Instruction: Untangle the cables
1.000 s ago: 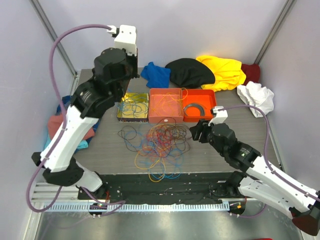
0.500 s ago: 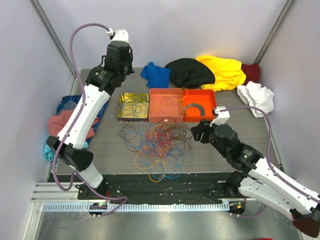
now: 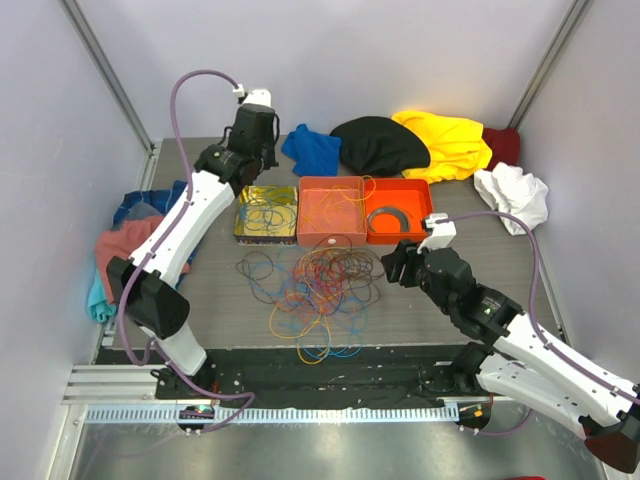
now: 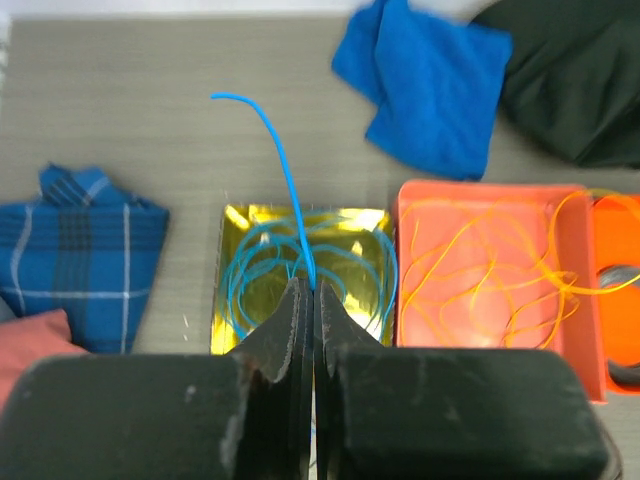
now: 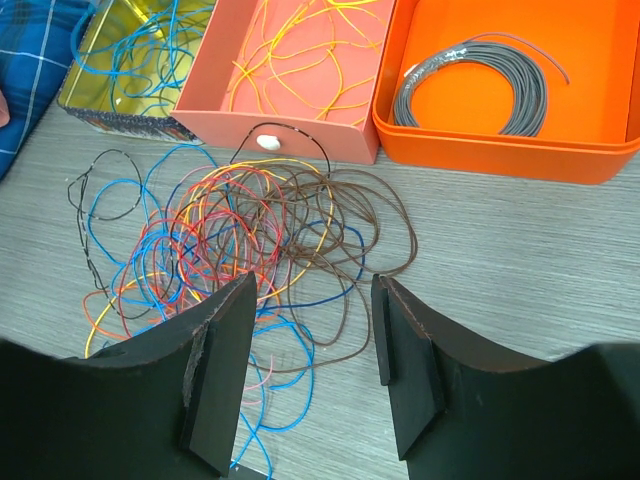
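The cables (image 3: 315,285) lie in a loose tangle of brown, red, orange, blue and black loops mid-table, also seen in the right wrist view (image 5: 250,240). My left gripper (image 4: 312,285) is shut on one light blue cable (image 4: 290,180), which arcs upward over the gold tray (image 4: 235,215) of blue loops. In the top view this gripper (image 3: 250,162) hangs over the tray's far end (image 3: 241,228). My right gripper (image 5: 314,280) stands open with nothing in it, just right of the tangle (image 3: 392,262).
A salmon box (image 3: 330,238) holds orange wires; the orange tray (image 5: 480,150) beside it holds a grey coil (image 5: 470,85). Cloths ring the table: blue (image 3: 312,148), black (image 3: 380,145), yellow (image 3: 445,140), white (image 3: 512,195), plaid and pink (image 3: 125,240).
The left arm has swung from high near the camera away and down towards the gold tray at the back left. The right arm has stayed still.
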Robot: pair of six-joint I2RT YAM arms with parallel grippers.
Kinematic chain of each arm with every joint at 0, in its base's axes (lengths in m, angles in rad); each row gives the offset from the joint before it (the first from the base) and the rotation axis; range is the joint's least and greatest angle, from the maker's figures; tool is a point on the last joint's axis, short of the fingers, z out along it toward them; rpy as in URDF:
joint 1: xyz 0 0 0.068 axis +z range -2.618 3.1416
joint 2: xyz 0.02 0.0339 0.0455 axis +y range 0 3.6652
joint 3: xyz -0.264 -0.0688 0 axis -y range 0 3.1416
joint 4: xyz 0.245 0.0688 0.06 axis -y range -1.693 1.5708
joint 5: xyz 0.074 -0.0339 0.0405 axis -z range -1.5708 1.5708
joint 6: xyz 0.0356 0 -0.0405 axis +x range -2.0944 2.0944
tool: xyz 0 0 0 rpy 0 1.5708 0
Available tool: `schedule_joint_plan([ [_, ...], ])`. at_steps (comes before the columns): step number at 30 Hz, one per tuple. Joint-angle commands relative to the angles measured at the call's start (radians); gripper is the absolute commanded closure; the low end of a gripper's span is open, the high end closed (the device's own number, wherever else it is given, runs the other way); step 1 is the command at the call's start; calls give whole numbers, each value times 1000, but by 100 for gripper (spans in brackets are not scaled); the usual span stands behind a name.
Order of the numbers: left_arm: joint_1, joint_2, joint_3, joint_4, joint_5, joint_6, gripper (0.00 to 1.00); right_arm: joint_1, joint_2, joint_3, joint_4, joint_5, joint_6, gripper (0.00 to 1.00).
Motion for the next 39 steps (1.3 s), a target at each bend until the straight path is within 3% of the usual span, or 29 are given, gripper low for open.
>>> schedule_joint_plan([
  [1, 33, -3, -58, 79, 37, -55, 100, 5, 3, 1, 35, 14, -11, 43],
  [16, 81, 176, -171, 179, 196, -178, 100, 5, 6, 2, 26, 24, -13, 43],
  [30, 82, 187, -242, 142, 144, -169, 99, 5, 29, 10, 28, 21, -14, 43],
  [32, 82, 178, -252, 148, 155, -174, 92, 5, 26, 12, 29, 20, -14, 43],
  [33, 82, 175, -265, 148, 158, -178, 71, 5, 25, 12, 26, 21, -13, 43],
  [39, 82, 130, -286, 137, 111, -166, 47, 3, 15, 16, 15, 20, -10, 43],
])
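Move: The left hand, shut on a blue cable, is almost straight over the gold tin, whose middle is about 25 cm below. The pink box is some 14 cm to the hand's right, about level with the tin; the blue cloth stands roughly 15 cm ahead and 9 cm right, and the cable tangle about 16 cm back and 11 cm right. From the right hand the tin is some 20 cm ahead, 27 cm left and 14 cm below. The left hand sinks about 20 cm towards the gold tin, tipping down some 20 degrees, then opens halfway, releasing the blue cable. ##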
